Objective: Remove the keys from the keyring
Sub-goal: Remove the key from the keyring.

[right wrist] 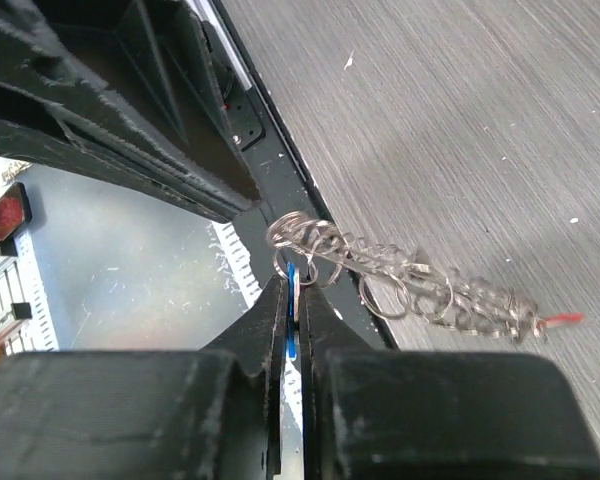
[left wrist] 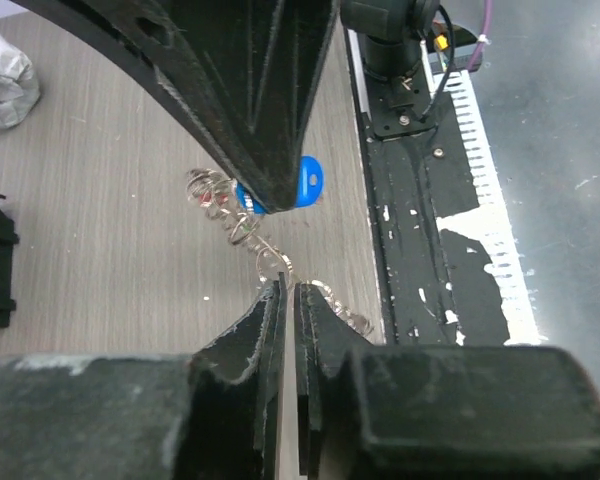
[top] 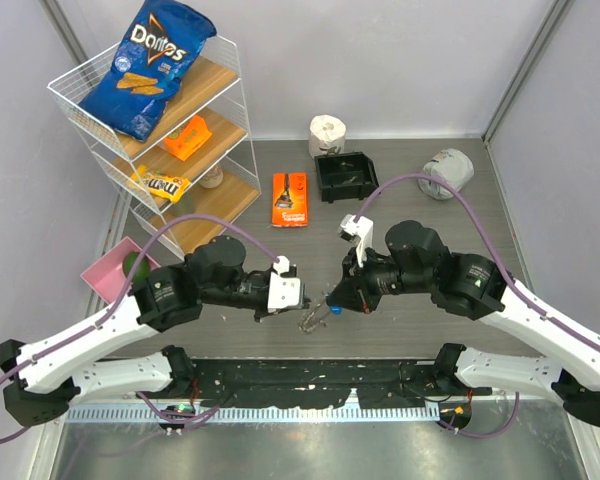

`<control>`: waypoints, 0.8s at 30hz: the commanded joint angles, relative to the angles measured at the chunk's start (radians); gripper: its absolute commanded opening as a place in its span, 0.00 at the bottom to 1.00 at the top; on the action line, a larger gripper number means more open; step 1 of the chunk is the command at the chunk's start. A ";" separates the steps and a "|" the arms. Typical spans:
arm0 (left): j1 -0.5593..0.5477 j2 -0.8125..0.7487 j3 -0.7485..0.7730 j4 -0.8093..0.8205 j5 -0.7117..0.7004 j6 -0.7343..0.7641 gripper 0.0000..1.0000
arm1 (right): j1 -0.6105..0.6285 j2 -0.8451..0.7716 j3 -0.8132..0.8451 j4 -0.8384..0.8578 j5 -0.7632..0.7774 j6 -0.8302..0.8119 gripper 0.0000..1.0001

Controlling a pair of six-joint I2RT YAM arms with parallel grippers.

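Note:
The keyring [top: 311, 320], a frilly loop of small silver rings, hangs well above the table between my two grippers. My left gripper [top: 304, 300] is slightly open, its tips [left wrist: 285, 292] by the keyring [left wrist: 252, 245] where the loop passes them. My right gripper [top: 333, 299] is shut on a blue-headed key [right wrist: 292, 300] still threaded on the keyring [right wrist: 410, 280]. That blue head [left wrist: 306, 182] shows beside the right fingers [left wrist: 270, 150] in the left wrist view. A small red piece [right wrist: 565, 319] shows at the loop's far end. The other keys are not distinguishable.
A wire shelf [top: 235, 75] with a Doritos bag [top: 150, 65] stands at the back left, and a pink bin [top: 110, 272] sits below it. Behind the grippers lie an orange packet [top: 291, 198], a black tray [top: 345, 175], a paper roll [top: 327, 133] and a crumpled white wad [top: 448, 170].

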 commanded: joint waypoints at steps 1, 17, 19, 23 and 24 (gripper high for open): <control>-0.002 0.006 -0.015 0.104 -0.049 -0.039 0.27 | -0.003 -0.011 0.015 0.085 -0.064 -0.001 0.05; 0.110 0.146 0.150 -0.023 0.334 -0.040 0.51 | -0.003 -0.012 0.068 0.070 -0.179 -0.116 0.05; 0.110 0.182 0.187 -0.080 0.407 -0.018 0.51 | -0.003 -0.006 0.074 0.064 -0.181 -0.123 0.05; 0.110 0.241 0.235 -0.156 0.486 0.008 0.46 | -0.003 0.000 0.092 0.055 -0.182 -0.132 0.05; 0.110 0.246 0.238 -0.167 0.487 0.013 0.45 | -0.003 0.002 0.094 0.053 -0.182 -0.137 0.05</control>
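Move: The left fingers, shut, point right and down. The keyring's link beside the right fingertips lies about 4 cm to their right, 1 cm ahead and 1 cm below. The blue key, already pinched in the right hand, is some 5 cm right, 1 cm ahead and level. The hanging coil's middle is roughly 3 cm right, 1 cm back and 5 cm below. For the right hand the link sits about 1 cm left, level fore and aft, 1 cm below. Open the left gripper about halfway while easing it some 2 cm forward, then swing it back about 3 cm, up and to the right, turning roughly 10 degrees clockwise, so the parted fingers come up around the link beside the blue key. Keep the right hand's pinch on the key, drawing it back and up about 2 cm with a slight counter-clockwise turn. ##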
